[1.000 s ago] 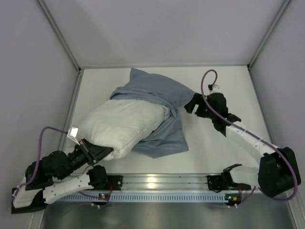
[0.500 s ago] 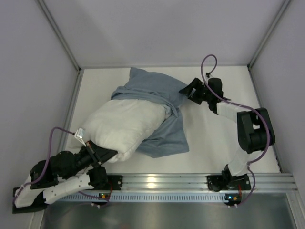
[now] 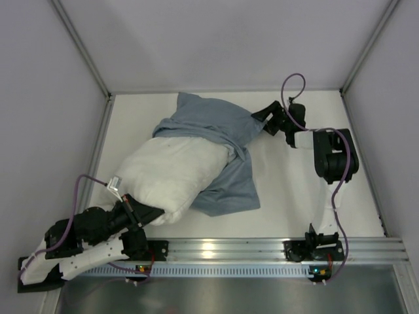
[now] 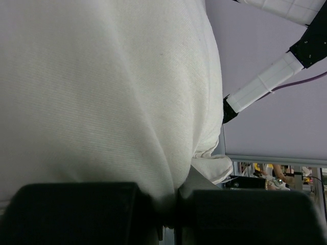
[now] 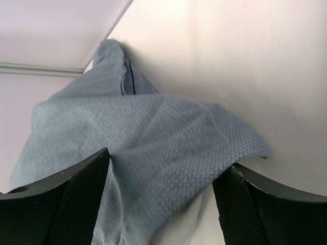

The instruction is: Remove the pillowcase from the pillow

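Note:
The white pillow (image 3: pixel 171 175) lies left of centre, its far end still inside the blue-grey pillowcase (image 3: pixel 213 126), which also spreads flat along its right side. My left gripper (image 3: pixel 149 213) is shut on the pillow's near corner; in the left wrist view the pillow (image 4: pixel 102 92) fills the frame and a fold of it is pinched in the left gripper (image 4: pixel 171 199). My right gripper (image 3: pixel 265 119) is open at the pillowcase's far right corner. In the right wrist view that corner of the pillowcase (image 5: pixel 153 138) lies between the spread fingers of the right gripper (image 5: pixel 162 204).
A metal rail (image 3: pixel 216 248) runs along the near edge. Grey enclosure walls close in the white table (image 3: pixel 294 196) on three sides. The right arm's elbow (image 3: pixel 334 154) stands folded at the right, with a purple cable (image 3: pixel 291 82) looping above it.
The right arm has folded up and carried its gripper farther back onto the pillowcase's right corner, jaws narrowing slightly. The left gripper, still holding the pillow, has shifted a little nearer.

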`<state>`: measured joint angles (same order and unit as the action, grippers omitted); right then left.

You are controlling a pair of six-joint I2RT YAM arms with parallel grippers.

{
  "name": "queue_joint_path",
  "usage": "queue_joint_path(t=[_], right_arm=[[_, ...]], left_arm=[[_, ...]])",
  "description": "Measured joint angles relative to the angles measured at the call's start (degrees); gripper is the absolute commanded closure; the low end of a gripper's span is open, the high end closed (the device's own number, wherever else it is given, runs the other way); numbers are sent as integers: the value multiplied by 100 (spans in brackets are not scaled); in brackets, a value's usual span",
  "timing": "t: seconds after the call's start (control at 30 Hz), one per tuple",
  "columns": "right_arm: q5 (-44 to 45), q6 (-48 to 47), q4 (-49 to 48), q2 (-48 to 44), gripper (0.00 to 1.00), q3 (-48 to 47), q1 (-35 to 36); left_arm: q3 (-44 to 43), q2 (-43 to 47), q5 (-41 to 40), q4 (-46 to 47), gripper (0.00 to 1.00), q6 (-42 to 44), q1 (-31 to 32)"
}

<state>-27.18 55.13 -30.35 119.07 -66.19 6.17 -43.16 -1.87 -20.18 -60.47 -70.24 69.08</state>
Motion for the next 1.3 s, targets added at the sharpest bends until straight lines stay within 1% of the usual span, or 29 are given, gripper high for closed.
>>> queue_joint_path(t=[0.07,0.1,0.13,0.2,0.23,0.27,0.4,0.47,0.57,0.67,0.77,0.9,1.0,1.13,1.23,1.3], right_arm=[[2,24,-4,146,30,-262,2],[2,37,7,203,34,-391,2],[2,42,28,262,51,-535,2],[-15,9,72,352,74,-793,2],[-44,13,92,372,95,-863,2],[-55,7,96,372,100,-885,2],[2,-74,142,341,100,-791,2],[151,-254,382,232,100,-658,0],[533,-518,933,-146,100,-529,-28],[841,-664,1384,-787,100,-389,-212],[949,-686,1589,-1495,100,-157,-675],[1250,-686,1681,-2465,100,426,-1674],[1537,-487,1788,-3202,100,1075,-2393],[1912,-221,2074,-3991,100,1537,-2815],[2179,-87,2240,-4538,100,1550,-2872],[2302,-87,2424,-4730,100,1346,-2872]], left_arm=[[15,0,2,0,100,-13,0],[28,0,2,-2,100,-17,0],[42,0,4,-2,100,-31,0],[55,0,2,-4,100,-42,0],[55,0,2,-7,100,-57,0],[55,0,0,-7,100,-63,0],[55,0,0,-7,100,-107,0],[52,0,4,-9,100,-120,0],[44,0,57,-31,100,-120,0],[-31,0,131,-105,100,-116,-15],[-177,0,168,-157,100,-114,-87],[-310,0,201,-254,100,-114,-151],[-328,0,260,-343,100,-120,-153],[-404,-22,308,-516,100,-175,-151],[-527,-63,321,-682,100,-264,-151],[-538,-63,317,-734,100,-323,-151]])
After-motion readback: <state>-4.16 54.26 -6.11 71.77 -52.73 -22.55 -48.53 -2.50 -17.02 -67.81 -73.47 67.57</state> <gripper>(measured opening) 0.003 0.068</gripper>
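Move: The pillowcase's far right corner lies practically between the right hand's open fingers, roughly 3 cm ahead, 1 cm to the left and level. From this hand, the pillow's middle is some 30 cm left and 19 cm back, and the bunched mouth of the pillowcase about 13 cm left and 7 cm back. From the left hand, which already grips the pillow's near corner, the pillowcase corner is about 45 cm ahead, 34 cm right and 15 cm lower. The right fingers slip about 3 cm farther over the pillowcase corner, rising slightly, and pinch shut on it. The hand then hauls the corner nearly 30 cm right, lifting it some 18 cm and coming back towards the base while turning about 50 degrees clockwise. The left hand keeps its grip on the pillow, shifting only about 2 cm left and back. ##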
